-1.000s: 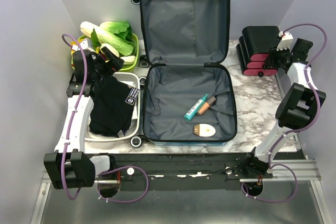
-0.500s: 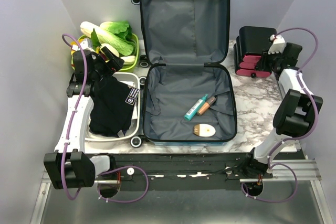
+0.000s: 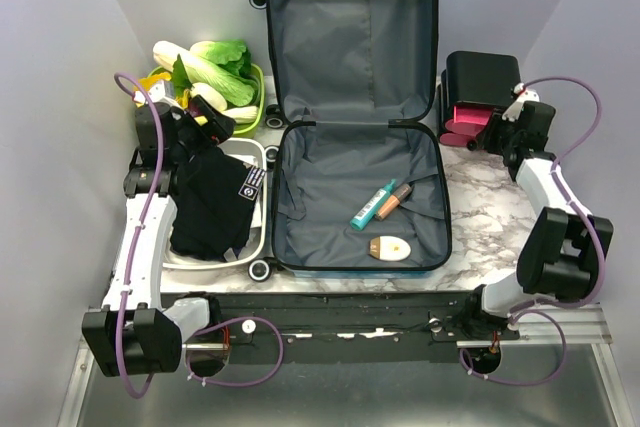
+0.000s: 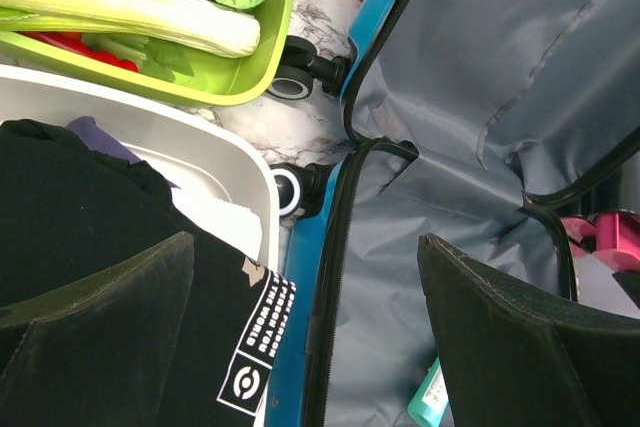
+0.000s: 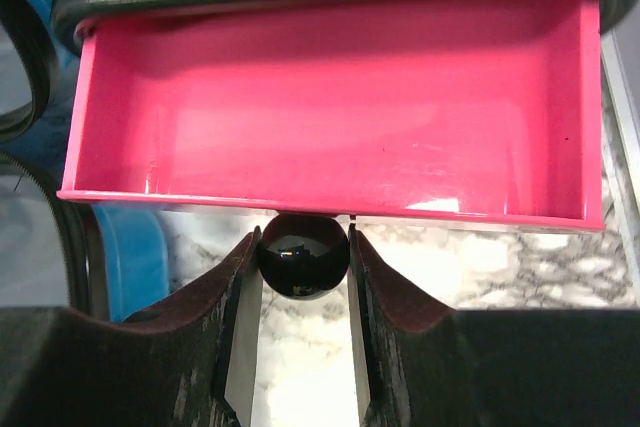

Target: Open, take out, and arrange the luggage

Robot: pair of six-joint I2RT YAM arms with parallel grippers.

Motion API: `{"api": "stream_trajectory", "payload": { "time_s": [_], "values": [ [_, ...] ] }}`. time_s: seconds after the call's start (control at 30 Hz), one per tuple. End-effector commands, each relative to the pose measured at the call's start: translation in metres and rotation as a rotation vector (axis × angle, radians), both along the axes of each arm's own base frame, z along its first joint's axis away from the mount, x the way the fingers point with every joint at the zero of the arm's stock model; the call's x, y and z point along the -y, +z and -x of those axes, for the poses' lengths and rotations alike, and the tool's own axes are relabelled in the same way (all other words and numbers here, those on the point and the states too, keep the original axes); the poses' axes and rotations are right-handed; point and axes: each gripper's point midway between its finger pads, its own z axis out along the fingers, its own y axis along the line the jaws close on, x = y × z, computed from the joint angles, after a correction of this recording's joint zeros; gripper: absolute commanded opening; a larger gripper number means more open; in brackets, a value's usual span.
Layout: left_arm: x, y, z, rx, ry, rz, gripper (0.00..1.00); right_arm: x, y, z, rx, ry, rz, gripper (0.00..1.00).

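The luggage (image 3: pixel 330 167) lies open mid-table, its lid (image 3: pixel 350 37) propped up and its grey lining showing. A teal tube (image 3: pixel 372 204), a brown tube (image 3: pixel 394 201) and an oval case (image 3: pixel 389 247) lie inside. My left gripper (image 3: pixel 212 115) hovers open over the back of the white bin, its jaws (image 4: pixel 305 247) empty. My right gripper (image 5: pixel 303 247) is shut on the black knob (image 5: pixel 303 255) of a pink drawer (image 5: pixel 330 97). That drawer (image 3: pixel 462 125) stands pulled out of the black box (image 3: pixel 480 75).
A white bin (image 3: pixel 262 162) holding a black garment (image 3: pixel 210 202) stands left of the luggage. Behind it is a green basket (image 3: pixel 255 97) of vegetables. Walls close in on both sides. The black box is at the back right on the marble top.
My right gripper has drawn back toward the left with the knob. The pink drawer has slid out and the black box has shifted left. The left arm has hardly moved.
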Motion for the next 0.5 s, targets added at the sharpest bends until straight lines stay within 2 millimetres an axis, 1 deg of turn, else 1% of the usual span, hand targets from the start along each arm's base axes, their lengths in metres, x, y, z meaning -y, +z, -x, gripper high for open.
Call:
{"api": "stream_trajectory", "payload": {
  "time_s": [0.0,0.1,0.13,0.17,0.2,0.3,0.33,0.37,0.4,0.43,0.47],
  "values": [
    [0.003,0.001,0.006,0.007,-0.013,-0.003,0.99,0.006,0.001,0.026,-0.012,-0.117,-0.048,0.01],
    [0.004,0.001,0.007,0.006,-0.017,0.007,0.99,0.003,0.001,0.032,-0.018,-0.094,-0.040,0.12],
    [0.007,0.002,0.008,0.008,-0.025,0.015,0.99,0.003,0.000,0.032,-0.023,-0.088,-0.035,0.23],
    [0.007,0.002,0.008,0.008,-0.026,0.019,0.99,0.004,0.002,0.031,-0.025,-0.087,-0.024,0.24],
    [0.008,0.002,0.008,0.007,-0.030,0.023,0.99,0.004,0.000,0.034,-0.047,-0.081,-0.017,0.25],
    [0.012,0.005,0.011,0.012,-0.044,0.043,0.99,0.007,0.001,0.040,-0.060,-0.093,0.006,0.42],
    [0.013,0.005,0.013,0.014,-0.049,0.044,0.99,0.008,0.002,0.043,-0.061,-0.095,0.014,0.67],
    [0.012,0.005,0.013,0.014,-0.041,0.043,0.99,0.009,0.003,0.046,-0.061,-0.114,0.017,0.77],
    [0.011,0.005,0.015,0.012,-0.036,0.043,0.99,0.009,0.006,0.052,-0.056,-0.121,0.021,0.83],
    [0.010,0.005,0.017,0.011,-0.029,0.045,0.99,0.009,0.009,0.056,-0.053,-0.125,0.023,0.99],
    [0.009,0.004,0.018,0.007,-0.020,0.045,0.99,0.009,0.012,0.059,-0.051,-0.141,0.025,1.00]
  ]
}}
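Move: My right fingers already hold the top drawer's black knob right at the hand point. The pink drawer, partly pulled out, lies about 5 cm ahead of it at knob height, and the black cabinet's middle is some 14 cm ahead and about 4 cm lower. The open suitcase's lower shell is centred roughly 26 cm to my left, 10 cm back and 9 cm down. From my left hand the knob is about 60 cm to the right, 6 cm ahead and 12 cm lower. Still pinching the knob, I draw the top drawer straight back out of the cabinet by about 3 cm, quick at first and then easing off. Then I spread my right fingers wide, letting the knob go, and back the hand off roughly another centimetre. ##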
